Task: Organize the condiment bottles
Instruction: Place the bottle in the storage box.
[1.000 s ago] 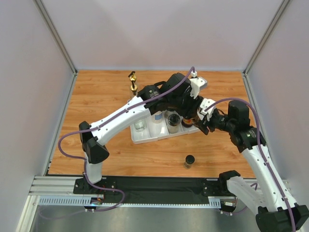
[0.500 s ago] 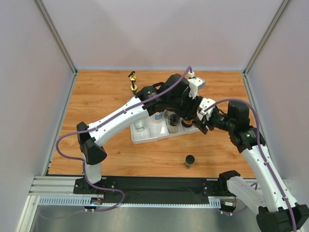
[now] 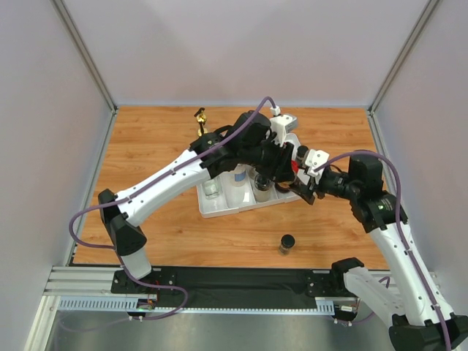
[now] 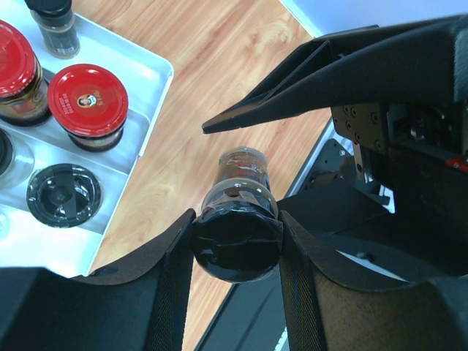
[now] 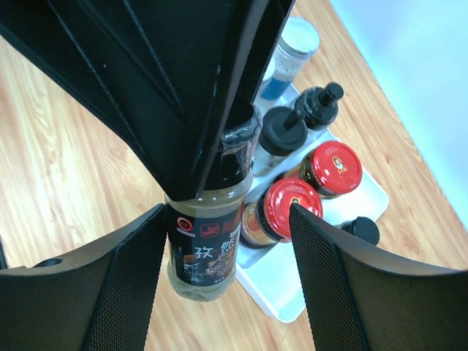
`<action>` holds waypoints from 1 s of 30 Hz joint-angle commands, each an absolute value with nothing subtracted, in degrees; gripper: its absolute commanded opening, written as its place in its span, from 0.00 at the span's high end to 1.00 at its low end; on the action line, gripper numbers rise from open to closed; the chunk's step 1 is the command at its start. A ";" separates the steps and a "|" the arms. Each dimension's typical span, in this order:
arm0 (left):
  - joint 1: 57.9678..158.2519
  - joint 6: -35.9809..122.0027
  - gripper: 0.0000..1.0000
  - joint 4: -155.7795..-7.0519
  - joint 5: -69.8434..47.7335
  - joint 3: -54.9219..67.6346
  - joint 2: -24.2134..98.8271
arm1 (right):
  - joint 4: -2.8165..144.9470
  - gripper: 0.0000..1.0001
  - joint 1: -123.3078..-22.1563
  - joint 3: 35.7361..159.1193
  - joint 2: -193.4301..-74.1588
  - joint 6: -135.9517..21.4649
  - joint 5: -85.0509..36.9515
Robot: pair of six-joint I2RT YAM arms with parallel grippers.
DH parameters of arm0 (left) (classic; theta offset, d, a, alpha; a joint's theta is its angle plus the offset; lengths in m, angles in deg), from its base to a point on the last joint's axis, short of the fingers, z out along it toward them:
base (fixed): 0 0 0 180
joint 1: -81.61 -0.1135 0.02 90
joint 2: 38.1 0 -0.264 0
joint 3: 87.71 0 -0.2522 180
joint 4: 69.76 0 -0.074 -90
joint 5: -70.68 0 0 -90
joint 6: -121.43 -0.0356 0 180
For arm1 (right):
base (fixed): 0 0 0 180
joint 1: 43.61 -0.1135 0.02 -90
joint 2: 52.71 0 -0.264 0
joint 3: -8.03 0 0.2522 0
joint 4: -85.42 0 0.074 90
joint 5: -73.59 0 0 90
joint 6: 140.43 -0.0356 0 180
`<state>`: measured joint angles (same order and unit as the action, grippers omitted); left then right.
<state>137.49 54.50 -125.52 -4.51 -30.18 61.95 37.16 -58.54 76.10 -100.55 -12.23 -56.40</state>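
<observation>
My left gripper (image 4: 235, 228) is shut on the black cap of a small spice jar (image 4: 242, 172) and holds it tilted above the wood just right of the white tray (image 4: 151, 102). In the right wrist view this labelled jar (image 5: 205, 252) hangs between the spread fingers of my right gripper (image 5: 227, 212), which is open. Its left finger is close beside the jar and its right finger stands well apart. In the tray stand two red-lidded jars (image 5: 292, 206) (image 5: 335, 167) and black-capped bottles (image 5: 281, 129). From above, both grippers (image 3: 287, 167) (image 3: 302, 191) meet at the tray's right end.
Another black-capped spice jar (image 3: 287, 243) stands alone on the table in front of the tray (image 3: 219, 210). A gold-spouted bottle (image 3: 201, 124) stands at the back left. A white-lidded jar (image 5: 296, 40) sits in the tray. Grey walls close in three sides.
My left arm has swung its elbow and wrist to the left, while the jar has stayed about in place. The right gripper has hardly moved and stays open.
</observation>
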 commanded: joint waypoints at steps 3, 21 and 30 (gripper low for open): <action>137.42 53.07 0.91 -118.59 0.19 -26.95 56.65 | 37.39 0.31 -58.72 79.62 -99.38 -17.91 -62.88; 137.59 21.86 0.92 -121.31 6.96 -22.55 51.02 | 28.50 0.27 -60.91 80.50 -105.71 -17.38 -75.31; 140.14 16.23 0.92 -128.51 7.67 -26.32 54.09 | 30.53 0.28 -63.11 82.52 -108.17 -19.40 -71.52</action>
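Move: The black-capped bottle, still held by its cap in the left fingers, has its middle roughly 2 cm to the left of the right hand point, level with it in height and reach. From the left hand, the storage box's middle lies about 12 cm ahead, 6 cm left and 17 cm below; the front red-lidded jar stands some 8 cm ahead, 2 cm right and 13 cm lower, and the spare bottle 13 cm back, 3 cm right and 15 cm lower. The bottle stays gripped by its cap as the left hand carries it back and left, about 5 cm away from the box, its wrist rolling some 35 degrees. The right hand follows, rising briefly before sinking, and travels back and left a little faster; its fingers stay open and swing about 20 degrees counter-clockwise to bring the bottle's body deeper between them. ##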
